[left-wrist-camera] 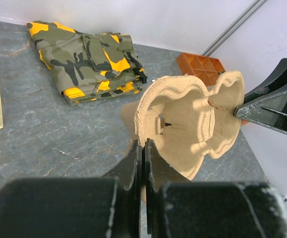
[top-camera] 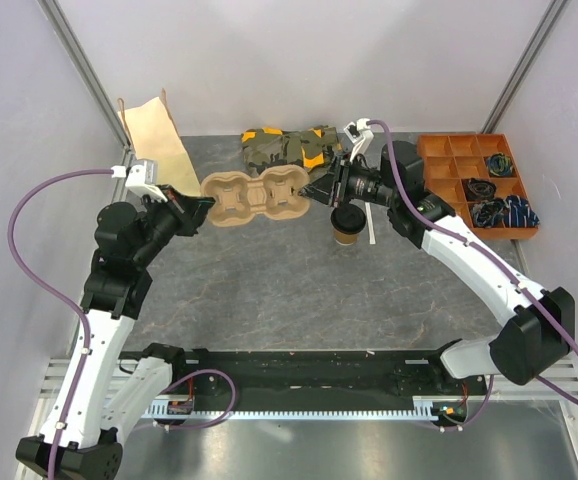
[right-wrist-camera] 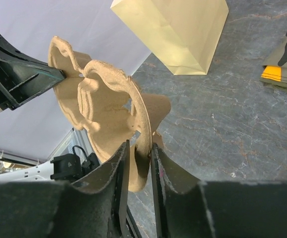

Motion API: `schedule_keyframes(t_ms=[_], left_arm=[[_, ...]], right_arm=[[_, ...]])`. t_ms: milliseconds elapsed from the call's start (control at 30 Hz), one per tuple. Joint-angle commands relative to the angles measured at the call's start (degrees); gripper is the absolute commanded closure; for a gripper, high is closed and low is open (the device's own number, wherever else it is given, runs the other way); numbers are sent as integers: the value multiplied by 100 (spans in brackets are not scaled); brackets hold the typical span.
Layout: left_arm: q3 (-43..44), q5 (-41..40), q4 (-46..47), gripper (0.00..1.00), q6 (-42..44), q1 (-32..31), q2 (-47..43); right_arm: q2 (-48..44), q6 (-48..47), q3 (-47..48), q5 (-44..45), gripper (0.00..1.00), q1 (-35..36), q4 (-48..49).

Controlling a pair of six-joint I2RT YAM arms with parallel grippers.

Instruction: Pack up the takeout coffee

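Note:
The takeout coffee (top-camera: pixel 347 226), a small tan cup with a black lid, stands upright on the table just under my right wrist; neither wrist view shows it. A brown two-hole pulp cup tray (top-camera: pixel 254 195) hangs in the air between my arms. My left gripper (top-camera: pixel 206 205) is shut on the tray's left rim (left-wrist-camera: pixel 183 119), its jaws pinched tight (left-wrist-camera: pixel 143 143). My right gripper (top-camera: pixel 319 190) straddles the opposite rim (right-wrist-camera: pixel 104 104): its jaws (right-wrist-camera: pixel 139 145) stand narrow, one finger against the rim, with a slim gap at the other.
A tall tan paper bag (top-camera: pixel 159 140) stands at the back left, behind the left arm. Folded camouflage cloth (top-camera: pixel 289 147) lies at the back centre. An orange compartment tray (top-camera: pixel 474 185) holding small items sits at the right. Grey walls close off the sides and back.

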Motion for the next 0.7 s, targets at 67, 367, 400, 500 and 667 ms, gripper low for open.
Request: schedule_keyframes(t_ms=[67, 367, 400, 500, 667], left_arm=[[106, 338, 240, 87, 95, 9, -13], [2476, -347, -1694, 29, 2729, 376, 830], [2619, -155, -1825, 24, 3003, 735, 909], [3015, 479, -1966, 19, 4014, 1333, 1243], [3883, 603, -2740, 21, 5747, 1459, 2444]], right_arm=[[-12, -164, 88, 91, 94, 39, 3], [-12, -174, 264, 416, 100, -339, -366], [-21, -147, 247, 416, 100, -400, -366], [-38, -130, 264, 381, 100, -725, -383], [-91, -173, 396, 346, 100, -1086, -480]])
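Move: The cup holder hangs level between the grippers: its middle is about 9 cm right of the left hand, which pinches its left rim, and some 9 cm left of the right hand, whose part-open fingers straddle the other rim. The paper bag stands about 20 cm ahead of the left hand and 11 cm to its left. From the right hand, the lidded cup is 5 cm ahead, 10 cm right and well below; the camouflage cloth lies 28 cm ahead, 3 cm left. Shut the right fingers on the holder's right rim while the left gripper opens wide and lets go of the left rim. Then lift the left hand about 10 cm and swing it as far left, away from the holder, rolling its left side up; carry the holder right and forward with the right hand, roughly 7 cm, turning slightly clockwise. ##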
